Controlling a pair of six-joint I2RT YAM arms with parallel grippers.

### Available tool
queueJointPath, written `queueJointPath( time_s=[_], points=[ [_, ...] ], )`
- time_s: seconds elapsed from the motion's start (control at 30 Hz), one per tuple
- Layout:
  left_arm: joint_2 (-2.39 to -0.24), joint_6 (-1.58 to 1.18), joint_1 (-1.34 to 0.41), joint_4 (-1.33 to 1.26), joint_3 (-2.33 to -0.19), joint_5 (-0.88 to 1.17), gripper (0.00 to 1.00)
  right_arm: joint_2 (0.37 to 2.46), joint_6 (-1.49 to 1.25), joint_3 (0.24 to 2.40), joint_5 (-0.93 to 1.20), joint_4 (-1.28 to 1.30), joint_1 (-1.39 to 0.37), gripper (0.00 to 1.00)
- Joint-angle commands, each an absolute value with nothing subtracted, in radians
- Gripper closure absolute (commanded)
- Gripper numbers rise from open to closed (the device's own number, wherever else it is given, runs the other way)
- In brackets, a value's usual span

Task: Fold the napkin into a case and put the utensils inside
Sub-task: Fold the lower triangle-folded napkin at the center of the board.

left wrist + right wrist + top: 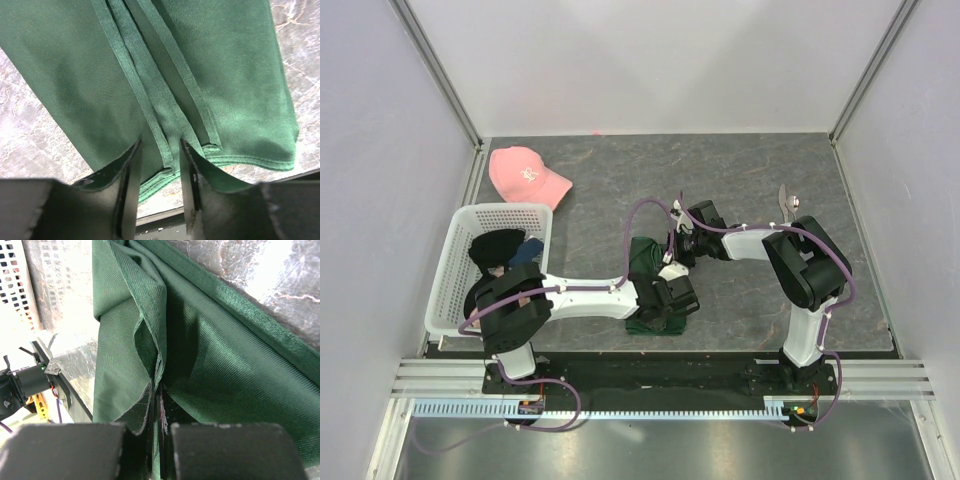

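Observation:
The dark green napkin (645, 252) lies partly folded on the grey table between the two arms. My right gripper (672, 252) is shut on a raised fold of the napkin (225, 365), the cloth pinched between its fingers (142, 407). My left gripper (665, 300) sits at the napkin's near end. In the left wrist view its fingers (131, 165) stand apart, with the hemmed edges of the napkin (240, 75) lying flat between them and bare table showing through the gap. The silver utensils (787, 204) lie at the right, beyond the right arm's elbow.
A white basket (450, 270) holding a black garment (498, 247) stands at the left beside the left arm. A pink cap (525, 173) lies at the back left. The table's near edge runs close to the left gripper.

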State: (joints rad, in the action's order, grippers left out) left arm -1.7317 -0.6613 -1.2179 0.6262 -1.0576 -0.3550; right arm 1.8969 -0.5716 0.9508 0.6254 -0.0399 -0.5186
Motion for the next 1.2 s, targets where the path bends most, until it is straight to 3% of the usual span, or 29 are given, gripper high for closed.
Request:
queueJointPath(
  time_s=[0.0,0.13,0.23,0.33,0.4,0.57,1.17],
  points=[
    [-1.761,-0.703,-1.224,0.609,-1.062,-0.336,0.69,1.905,-0.549,0.956,0.620,-0.032,-0.515,0.95],
    [-1.758,-0.710,-1.223,0.591,-1.048,-0.334,0.84,1.890,-0.551,0.966,0.632,-0.022,-0.512,0.93],
    [-1.717,-0.724,-1.223,0.588,-1.034,-0.350,0.89,1.861,-0.542,0.983,0.629,-0.003,-0.512,0.89],
    [-1.683,-0.733,-1.218,0.581,-1.022,-0.347,0.93,1.830,-0.523,1.000,0.615,0.081,-0.511,0.79],
    [-1.658,-0.741,-1.213,0.575,-1.012,-0.348,0.98,1.799,-0.522,0.988,0.611,0.106,-0.511,0.68],
    [-1.612,-0.756,-1.209,0.566,-0.997,-0.330,0.98,1.703,-0.506,0.921,0.606,0.143,-0.509,0.55],
    [-1.586,-0.770,-1.186,0.488,-0.931,-0.252,0.98,1.557,-0.664,0.606,0.646,-0.079,-0.606,0.58]
  ],
)
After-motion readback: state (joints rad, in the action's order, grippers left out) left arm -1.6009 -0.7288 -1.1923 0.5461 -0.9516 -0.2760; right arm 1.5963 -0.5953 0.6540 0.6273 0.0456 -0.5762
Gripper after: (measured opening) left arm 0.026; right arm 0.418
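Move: At the left hand's half-open fingertips lies the napkin's middle hem, about 1 cm below them. The near end of the right hem is about 3 cm to its right and 1 cm back, and the napkin's near edge some 3 cm back. The right hand, still pinching a fold farther out, has that right hem end about 12 cm back, 2 cm to its right and 1 cm below; the middle hem's pinch spot is roughly 11 cm back and 1 cm left. Closing almost shut, the left fingers pinch the middle hem near its end, then rise about 1.5 cm with a slight roll and hold there. The right fingers open off the fold, lift some 3 cm and travel about 10 cm back and a little right towards the napkin's near end, sinking again to stop half-open close beside the left fingers. ##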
